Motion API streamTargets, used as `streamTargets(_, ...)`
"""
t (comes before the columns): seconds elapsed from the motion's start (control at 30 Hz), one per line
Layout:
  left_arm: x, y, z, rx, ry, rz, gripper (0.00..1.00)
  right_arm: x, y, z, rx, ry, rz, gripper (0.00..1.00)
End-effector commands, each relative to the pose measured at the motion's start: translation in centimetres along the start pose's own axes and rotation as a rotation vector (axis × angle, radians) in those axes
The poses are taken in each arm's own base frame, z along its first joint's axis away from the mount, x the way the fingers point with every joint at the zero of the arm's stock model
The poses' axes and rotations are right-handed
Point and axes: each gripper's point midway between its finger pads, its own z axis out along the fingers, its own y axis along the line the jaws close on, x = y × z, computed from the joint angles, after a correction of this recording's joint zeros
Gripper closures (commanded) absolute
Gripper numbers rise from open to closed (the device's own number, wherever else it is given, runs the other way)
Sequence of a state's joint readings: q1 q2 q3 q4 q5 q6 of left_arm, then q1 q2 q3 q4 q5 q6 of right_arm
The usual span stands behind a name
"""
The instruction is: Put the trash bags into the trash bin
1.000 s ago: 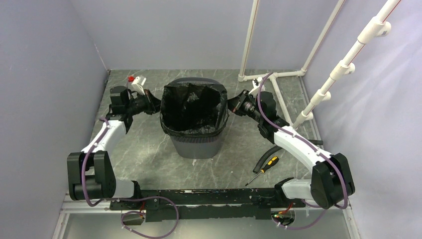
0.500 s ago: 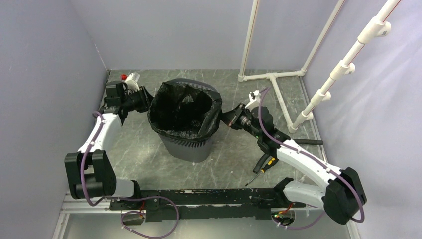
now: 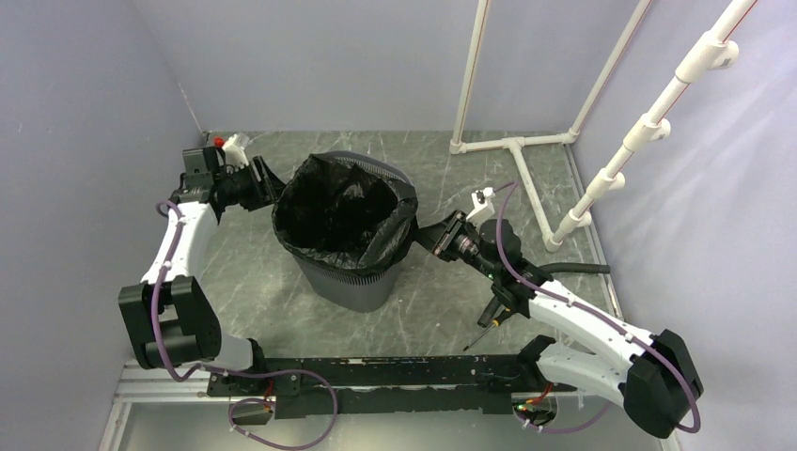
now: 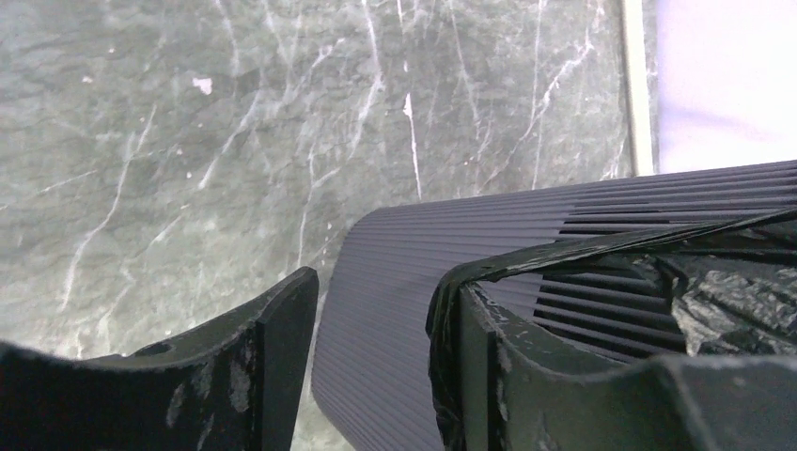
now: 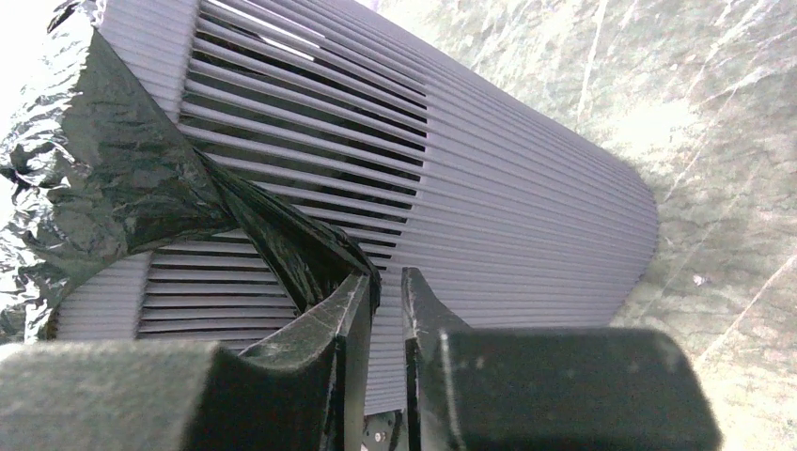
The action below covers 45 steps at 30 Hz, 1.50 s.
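Observation:
The dark grey mesh trash bin (image 3: 355, 282) stands mid-table, leaning left. A glossy black trash bag (image 3: 343, 202) lines it, its edge folded over the rim. My left gripper (image 3: 261, 177) is at the bin's far-left rim. In the left wrist view it (image 4: 381, 287) is open, with the bag film (image 4: 526, 258) stretched over the right finger and the bin wall (image 4: 395, 254) showing in the gap. My right gripper (image 3: 425, 235) is at the bin's right side. In the right wrist view it (image 5: 385, 278) is open by a narrow gap, with taut film (image 5: 141, 178) hooked over the left finger.
A yellow-and-black screwdriver (image 3: 498, 315) lies on the table under my right forearm, and a black hose (image 3: 573, 270) lies beside it. A white pipe frame (image 3: 512, 143) stands at the back right. Walls close in the left and back sides.
The bin has shifted and tipped to the left. My left gripper moved back and left along the rim. My right gripper moved left and nearer, staying at the bin's right side.

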<state>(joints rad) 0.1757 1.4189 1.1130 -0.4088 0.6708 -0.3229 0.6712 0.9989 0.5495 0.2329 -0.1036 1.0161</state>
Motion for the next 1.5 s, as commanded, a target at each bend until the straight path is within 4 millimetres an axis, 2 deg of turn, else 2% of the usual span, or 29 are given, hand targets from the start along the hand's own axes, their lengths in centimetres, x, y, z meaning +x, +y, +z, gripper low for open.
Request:
streamTargets(0.0,-1.1,2.5,-2.9,-0.178,-0.038,0.046,0.39,6.3,-7.3,-2.6,0.248,0.222,0.016,0.77)
streamTargets(0.1,-1.3,3.3,-4.4,-0.234,-0.052,0.069,0.37,5.6,-7.5,-3.4,0.274,0.195,0.005,0.7)
streamTargets(0.17,-1.4,3.4,-5.1,-0.241,-0.057,0.068,0.37,5.6,-7.1,-3.8,0.261,0.198,-0.004,0.58)
streamTargets(0.27,-1.5,3.5,-5.8,-0.257,-0.072,0.064,0.36,5.5,-6.3,-3.9,0.233,0.205,-0.004,0.53)
streamTargets(0.3,-1.5,3.4,-6.1,-0.26,-0.079,0.065,0.28,5.4,-6.2,-4.0,0.233,0.203,-0.006,0.53)
streamTargets(0.37,-1.6,3.1,-6.3,-0.242,-0.084,0.069,0.26,4.9,-6.1,-4.3,0.243,0.186,-0.018,0.5)
streamTargets(0.5,-0.9,3.4,-5.8,-0.224,-0.025,0.061,0.08,3.7,-4.8,-4.9,0.217,0.15,-0.045,0.43)
streamTargets(0.6,-0.8,3.2,-5.9,-0.187,-0.025,0.036,0.07,3.3,-3.8,-5.1,0.186,0.143,-0.056,0.37)
streamTargets(0.73,-2.4,0.0,-6.3,0.0,-0.12,0.029,0.07,3.2,-0.2,-5.1,0.028,0.176,-0.101,0.32)
streamTargets(0.87,-3.5,-0.6,-6.8,0.035,-0.158,-0.016,0.07,2.7,3.6,-5.5,-0.123,0.194,-0.152,0.29)
streamTargets(0.97,-3.6,0.5,-7.3,-0.028,-0.167,-0.059,0.07,2.2,3.6,-5.5,-0.092,0.195,-0.187,0.24)
streamTargets(1.1,-3.9,1.6,-8.1,-0.093,-0.205,-0.085,0.07,1.8,1.4,-5.0,0.058,0.202,-0.201,0.21)
streamTargets(1.17,-4.2,0.9,-8.3,-0.057,-0.21,-0.064,0.07,1.9,1.8,-4.9,0.032,0.211,-0.206,0.19)
streamTargets(1.37,-3.5,-2.5,-8.2,0.17,-0.107,-0.001,0.07,3.2,6.3,-5.4,-0.225,0.279,-0.206,0.15)
streamTargets(1.43,-3.4,-3.0,-8.1,0.22,-0.091,-0.004,0.07,2.8,6.7,-5.6,-0.227,0.267,-0.209,0.15)
streamTargets(1.47,-3.2,-3.2,-8.0,0.245,-0.089,-0.009,0.07,1.9,6.1,-5.5,-0.17,0.221,-0.202,0.15)
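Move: Just outside the bin's left rim, the left hand has the mouth of the trash bag centred about 15 cm to its right and 6 cm back, near its own height; the trash bin's middle is about 11 cm lower. From the right hand, at the opposite rim, the bag mouth is some 17 cm left, 6 cm ahead and level, with the bin's middle again about 11 cm lower. The screwdriver lies about 19 cm right of the right hand, 10 cm back and 20 cm down. Spreading its half-open fingers wide, the left hand rises about 6 cm while shifting left and a little back, with the bag's edge still draped over one finger. The right hand draws back about 6 cm along the right rim, then also rises slightly and turns counter-clockwise; its nearly shut fingers open wide, one still against the bag's edge. ##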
